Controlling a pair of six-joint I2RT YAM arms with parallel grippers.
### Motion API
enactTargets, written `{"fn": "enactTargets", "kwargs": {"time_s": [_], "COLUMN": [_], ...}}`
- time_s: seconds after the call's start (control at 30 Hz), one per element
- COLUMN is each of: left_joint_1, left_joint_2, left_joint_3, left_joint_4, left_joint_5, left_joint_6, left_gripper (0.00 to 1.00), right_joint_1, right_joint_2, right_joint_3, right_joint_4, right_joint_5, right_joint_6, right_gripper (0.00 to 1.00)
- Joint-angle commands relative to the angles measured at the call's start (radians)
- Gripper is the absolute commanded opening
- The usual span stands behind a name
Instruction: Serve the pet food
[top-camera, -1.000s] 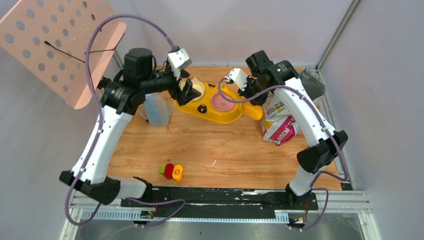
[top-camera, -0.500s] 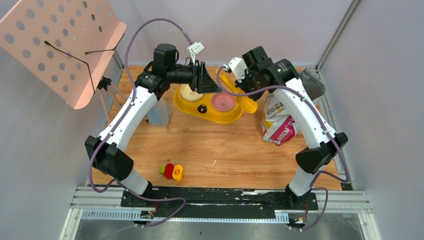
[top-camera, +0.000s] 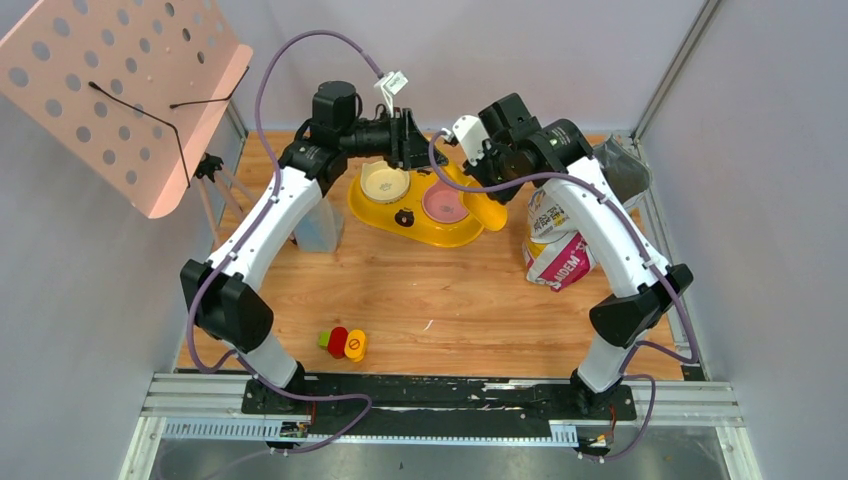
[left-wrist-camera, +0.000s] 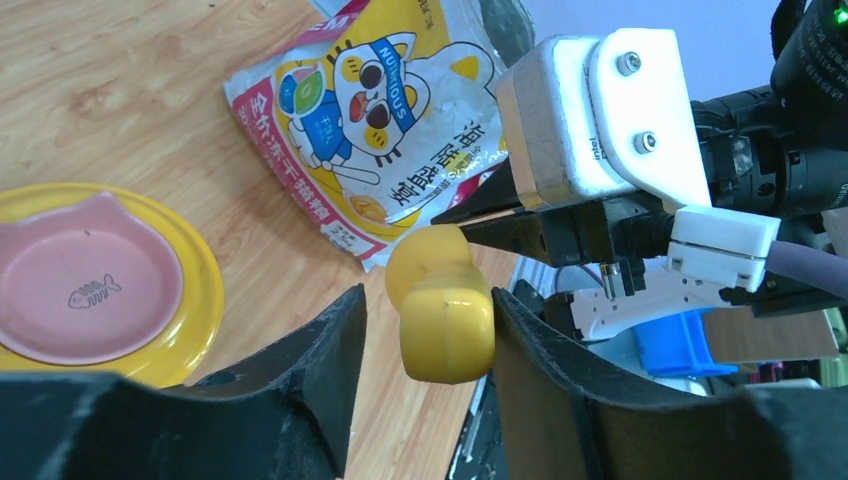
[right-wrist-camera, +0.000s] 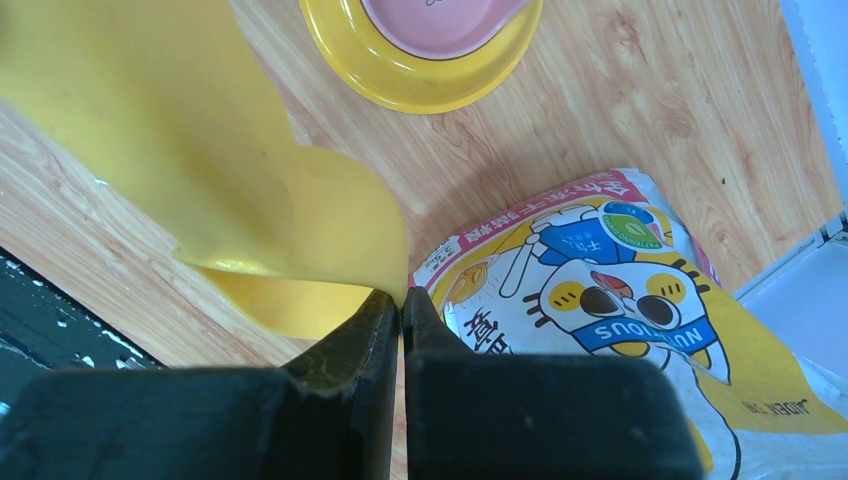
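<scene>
A yellow scoop (top-camera: 487, 207) hangs over the right end of the yellow feeder (top-camera: 410, 222). My right gripper (right-wrist-camera: 402, 297) is shut on the scoop's thin rim (right-wrist-camera: 330, 240). My left gripper (left-wrist-camera: 428, 300) is open around the scoop's handle end (left-wrist-camera: 447, 325). One finger touches the handle and a gap shows on the other side. The white printed food bag (top-camera: 558, 240) lies right of the feeder. No pet food shows: the scoop's inside is hidden, and the pink bowl (left-wrist-camera: 85, 290) and the cream bowl (top-camera: 384, 182) hold none.
A pink perforated stand (top-camera: 120, 90) leans at the back left. A translucent blue container (top-camera: 315, 225) stands left of the feeder. A small red, yellow and green toy (top-camera: 343, 343) lies near the front. The food bag's grey open top sits at the back right corner.
My left arm swung right from over the cream bowl to the scoop's handle, and its jaws have narrowed around it. The right gripper shifted the scoop slightly left.
</scene>
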Motion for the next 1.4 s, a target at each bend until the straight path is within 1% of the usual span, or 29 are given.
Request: {"fn": "enactTargets", "kwargs": {"time_s": [0.0, 0.07, 0.1, 0.13, 0.17, 0.2, 0.23, 0.27, 0.3, 0.33, 0.4, 0.5, 0.57, 0.67, 0.73, 0.8, 0.83, 0.87, 0.9, 0.93, 0.97, 1.17, 1.37], "left_joint_1": [0.003, 0.001, 0.000, 0.000, -0.001, -0.001, -0.001, -0.001, -0.001, 0.001, 0.008, 0.026, 0.042, 0.069, 0.076, 0.083, 0.086, 0.086, 0.087, 0.087, 0.087, 0.087, 0.087], "left_joint_2": [0.016, 0.028, 0.031, 0.036, 0.039, 0.043, 0.044, 0.046, 0.046, 0.043, 0.038, 0.026, 0.013, -0.008, -0.024, -0.029, -0.031, -0.031, -0.033, -0.033, -0.033, -0.034, -0.028], "left_joint_3": [0.050, 0.049, 0.049, 0.049, 0.049, 0.047, 0.047, 0.046, 0.046, 0.044, 0.041, 0.023, 0.003, -0.032, -0.045, -0.059, -0.065, -0.066, -0.068, -0.071, -0.074, -0.074, -0.060], "left_joint_4": [0.027, 0.040, 0.043, 0.050, 0.054, 0.064, 0.073, 0.076, 0.080, 0.082, 0.091, 0.114, 0.130, 0.158, 0.168, 0.220, 0.234, 0.246, 0.253, 0.277, 0.291, 0.329, 0.351], "left_joint_5": [0.001, 0.026, 0.033, 0.049, 0.056, 0.070, 0.076, 0.088, 0.092, 0.099, 0.115, 0.133, 0.148, 0.186, 0.206, 0.244, 0.273, 0.284, 0.309, 0.323, 0.351, 0.413, 0.416], "left_joint_6": [0.003, -0.004, -0.010, -0.011, -0.016, -0.020, -0.027, -0.030, -0.032, -0.034, -0.044, -0.071, -0.087, -0.103, -0.097, -0.134, -0.152, -0.174, -0.188, -0.207, -0.219, -0.274, -0.302], "left_gripper": [0.49, 0.41, 0.39, 0.33, 0.29, 0.22, 0.17, 0.08, 0.04, 0.00, 0.00, 0.00, 0.00, 0.00, 0.00, 0.00, 0.00, 0.00, 0.00, 0.00, 0.00, 0.00, 0.00], "right_joint_1": [0.006, 0.006, 0.006, 0.006, 0.006, 0.006, 0.006, 0.006, 0.005, 0.002, -0.011, -0.058, -0.104, -0.204, -0.282, -0.340, -0.345, -0.343, -0.341, -0.337, -0.327, -0.292, -0.271], "right_joint_2": [-0.012, -0.010, -0.008, -0.006, -0.005, -0.004, -0.003, -0.003, -0.004, -0.008, -0.021, -0.056, -0.089, -0.160, -0.227, -0.327, -0.390, -0.463, -0.526, -0.570, -0.595, -0.565, -0.530], "right_joint_3": [0.048, 0.045, 0.045, 0.044, 0.043, 0.043, 0.041, 0.038, 0.033, 0.028, 0.016, 0.004, -0.013, -0.098, -0.201, -0.334, -0.429, -0.532, -0.624, -0.687, -0.723, -0.737, -0.751], "right_joint_4": [0.032, 0.030, 0.031, 0.030, 0.030, 0.030, 0.031, 0.031, 0.028, 0.024, 0.018, 0.018, 0.033, 0.147, 0.220, 0.331, 0.428, 0.572, 0.703, 0.792, 0.847, 0.911, 0.918], "right_joint_5": [-0.010, -0.011, -0.010, -0.011, -0.011, -0.010, -0.010, -0.010, -0.029, -0.058, -0.126, -0.266, -0.379, -0.526, -0.696, -0.909, -0.933, -0.932, -0.909, -0.885, -0.860, -0.805, -0.823], "right_joint_6": [0.031, 0.032, 0.032, 0.033, 0.033, 0.033, 0.035, 0.037, 0.038, 0.035, 0.035, 0.033, 0.027, 0.060, 0.072, 0.033, 0.030, 0.051, 0.105, 0.133, 0.147, 0.203, 0.204], "right_gripper": [0.00, 0.00, 0.00, 0.00, 0.00, 0.00, 0.00, 0.00, 0.00, 0.03, 0.09, 0.24, 0.31, 0.43, 0.50, 0.52, 0.54, 0.56, 0.60, 0.63, 0.64, 0.64, 0.60]}}
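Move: The empty yellow scoop, pinched by the right hand near its bowl end, slants up to the left between the open left fingers; its middle lies about 4 cm right, 2 cm back and 3 cm below the left hand, and 5 cm left, 1 cm ahead and 4 cm above the right. Counted from the left hand, the pink bowl is about 9 cm ahead, level sideways, 34 cm below; the cream bowl 14 cm ahead and 12 cm left, equally low. The food bag stands some 18 cm right of the right hand, 2 cm ahead, 18 cm below. The left hand, nearly still, shuts its fingers on the end of the scoop's handle and keeps that grip, then carries it roughly 3 cm back with a little rise and leftward drift, turning some 15 degrees clockwise. Once the left has hold, the right fingers open wide and come free of the scoop; that hand swings right and back, then rises and comes partly forward and left again, ending about 6 cm higher and 4 cm back while its wrist rolls nearly 50 degrees so the fingers swing from pointing down towards pointing left. ##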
